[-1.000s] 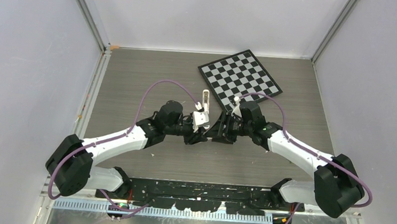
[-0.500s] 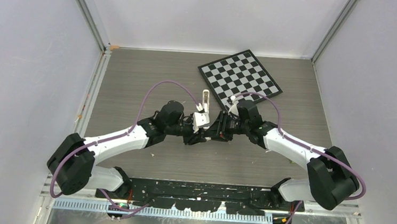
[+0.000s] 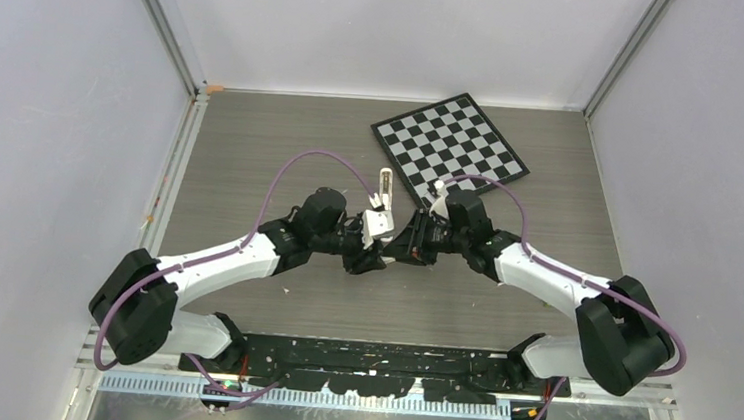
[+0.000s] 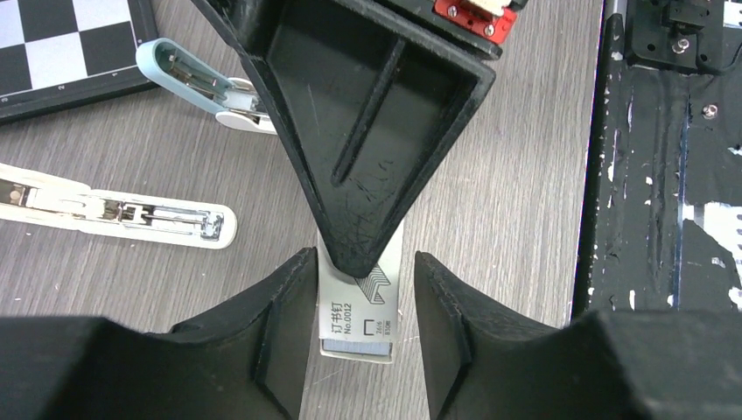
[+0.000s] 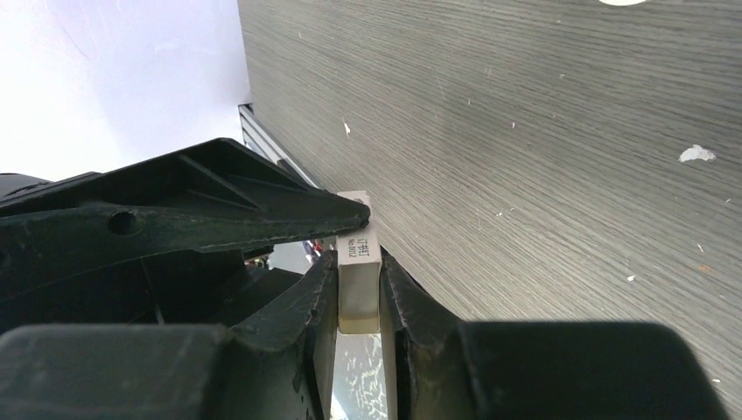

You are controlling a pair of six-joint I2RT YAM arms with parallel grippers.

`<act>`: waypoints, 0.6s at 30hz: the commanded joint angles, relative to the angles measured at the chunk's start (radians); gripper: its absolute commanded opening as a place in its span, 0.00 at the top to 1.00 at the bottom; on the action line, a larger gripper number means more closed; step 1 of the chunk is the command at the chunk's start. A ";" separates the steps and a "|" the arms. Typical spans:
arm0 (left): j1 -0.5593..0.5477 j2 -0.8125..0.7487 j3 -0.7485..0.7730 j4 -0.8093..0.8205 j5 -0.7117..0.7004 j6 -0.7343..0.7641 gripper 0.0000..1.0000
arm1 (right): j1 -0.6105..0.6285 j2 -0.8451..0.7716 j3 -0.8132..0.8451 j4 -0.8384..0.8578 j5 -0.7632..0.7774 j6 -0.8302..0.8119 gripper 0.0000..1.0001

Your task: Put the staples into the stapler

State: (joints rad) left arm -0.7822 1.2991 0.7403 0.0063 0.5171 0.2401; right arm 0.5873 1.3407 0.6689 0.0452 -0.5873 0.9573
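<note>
The staples (image 4: 359,319) are a small grey-white printed box held off the table. My right gripper (image 5: 359,258) is shut on it, both pads pressed flat on its sides (image 5: 357,297). My left gripper (image 4: 363,262) stands open around the same box, its left finger alongside and a gap at the right finger. In the top view the two grippers (image 3: 370,253) (image 3: 397,250) meet tip to tip mid-table. The stapler lies open on the table beyond them: a white part with a metal channel (image 4: 131,213) and a pale teal part (image 4: 188,79). From above it shows as a slim white bar (image 3: 385,184).
A black-and-white chequered board (image 3: 450,148) lies at the back right, its corner close to the stapler. The black base plate (image 4: 665,175) runs along the table's near edge. White walls close in the left, right and back sides.
My right gripper has closed onto the staples box and shifted slightly left. My left gripper's jaws have widened off the box.
</note>
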 commanded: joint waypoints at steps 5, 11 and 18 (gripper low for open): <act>0.003 -0.078 0.065 -0.115 -0.025 0.042 0.43 | 0.000 -0.077 -0.010 0.045 0.022 0.017 0.75; 0.015 -0.117 0.128 -0.326 -0.047 0.109 0.35 | -0.001 -0.114 -0.016 0.050 0.008 0.011 0.73; 0.017 -0.138 0.123 -0.410 -0.043 0.154 0.34 | -0.001 -0.135 -0.022 0.055 -0.016 0.004 0.73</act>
State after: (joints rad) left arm -0.7700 1.1835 0.8474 -0.3336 0.4786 0.3523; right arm 0.5869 1.2434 0.6559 0.0525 -0.5781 0.9680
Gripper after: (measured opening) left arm 0.656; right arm 0.276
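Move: The box of staples is between the two grippers: its middle lies about 2 cm to the right of the left hand point and about 2 cm to the left of the right one, 1 cm below it. From the left hand, the white stapler lies open on the table some 15 cm ahead, 1 cm left and 12 cm below; the blue stapler is about 10 cm ahead and 7 cm right, equally low. Spread the left fingers, already opening, wider still to free the staple box, and draw the left gripper away, about 3 cm left and some 2.5 cm up, easing slightly back. Meanwhile keep the right fingers shut on the box and lift it nearly straight up, about 2.5 cm. ##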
